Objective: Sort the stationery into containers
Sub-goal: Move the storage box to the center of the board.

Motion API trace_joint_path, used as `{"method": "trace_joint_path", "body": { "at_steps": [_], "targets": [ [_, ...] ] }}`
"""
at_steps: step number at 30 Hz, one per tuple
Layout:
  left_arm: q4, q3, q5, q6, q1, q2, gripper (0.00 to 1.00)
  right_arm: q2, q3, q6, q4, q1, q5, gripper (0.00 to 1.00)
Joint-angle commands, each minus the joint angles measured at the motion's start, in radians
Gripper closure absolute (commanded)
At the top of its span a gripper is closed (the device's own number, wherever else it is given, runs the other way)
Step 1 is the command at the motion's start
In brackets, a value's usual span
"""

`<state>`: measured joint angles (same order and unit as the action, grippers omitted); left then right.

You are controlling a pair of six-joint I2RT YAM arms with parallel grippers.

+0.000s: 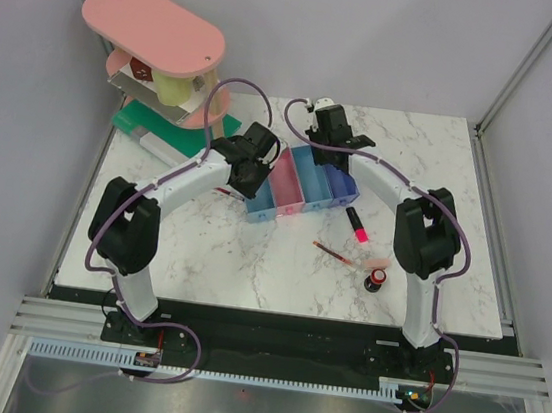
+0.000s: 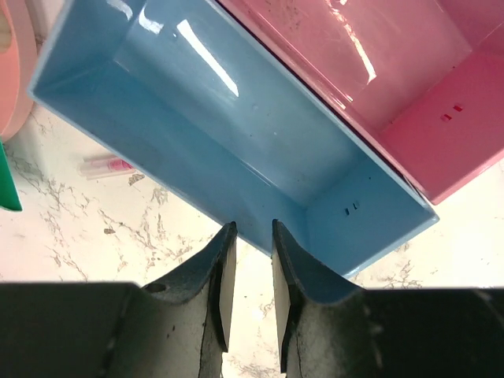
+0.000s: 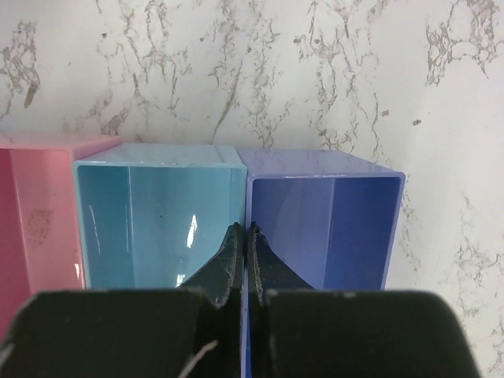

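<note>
Four containers stand in a row mid-table: light blue (image 1: 261,203), pink (image 1: 289,183), light blue (image 1: 314,176) and purple-blue (image 1: 342,186). My left gripper (image 1: 251,171) (image 2: 252,228) hangs mostly shut by the first light blue bin's (image 2: 236,134) outer wall, with that wall between its fingers. My right gripper (image 1: 326,150) (image 3: 246,228) is shut over the seam between the light blue bin (image 3: 157,213) and the purple-blue bin (image 3: 331,220). I cannot tell whether it pinches a wall. The marker (image 1: 356,224) lies right of the bins; the thin red pen (image 1: 333,253), eraser (image 1: 378,264) and knob (image 1: 376,280) lie in front of them, toward the right.
A large pink oval-topped stand (image 1: 155,25) and a green flat box (image 1: 137,125) sit at the far left corner. A small clear-and-pink pen-like piece (image 2: 106,165) lies on the marble left of the bins. The pink bin (image 2: 425,102) touches the light blue one.
</note>
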<state>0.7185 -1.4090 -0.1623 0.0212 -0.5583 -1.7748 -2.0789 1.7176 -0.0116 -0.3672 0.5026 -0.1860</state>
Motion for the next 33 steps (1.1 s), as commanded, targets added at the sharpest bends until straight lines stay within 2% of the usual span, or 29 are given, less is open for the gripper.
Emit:
{"method": "trace_joint_path", "body": {
  "at_steps": [1, 9, 22, 33],
  "targets": [
    [-0.030, -0.047, 0.007, 0.040, -0.003, -0.014, 0.69, -0.029, 0.016, 0.027, -0.026, -0.030, -0.044, 1.00],
    [-0.044, -0.094, 0.021, 0.066, -0.002, -0.044, 0.69, -0.063, 0.028, 0.033, -0.015, -0.068, -0.055, 1.00],
    [-0.045, -0.306, 0.010, 0.108, -0.002, -0.219, 0.69, -0.106, 0.040, 0.041, -0.003, -0.121, -0.078, 1.00],
    [-0.070, -0.341, 0.006, 0.125, -0.002, -0.275, 0.69, -0.139, 0.063, 0.042, -0.003, -0.159, -0.067, 1.00]
  ]
}}
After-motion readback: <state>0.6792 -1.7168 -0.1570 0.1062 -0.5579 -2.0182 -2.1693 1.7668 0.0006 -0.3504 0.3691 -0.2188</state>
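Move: The storage box lies askew, its right end farther out and seemingly a little raised. Its middle is some 12 cm right of the left hand, 5 cm ahead and 3 cm below; from the right hand, 9 cm back, 1 cm left and 4 cm below. A red pen lies 6 cm left of the left hand and 4 cm ahead. The black-pink marker is 11 cm right of the right hand and 12 cm back, the red pencil 6 cm right and 21 cm back, both on the table. The storage box is shifted out and to the right by both hands. The right, still pinching the wall between the light-blue and dark-blue compartments, goes about 7 cm right and 4 cm forward while sinking some 2.5 cm early on, turning slightly clockwise; the left, its part-open fingers staying at the box's left wall, pushes forward 7.5 cm and right about 4 cm. ##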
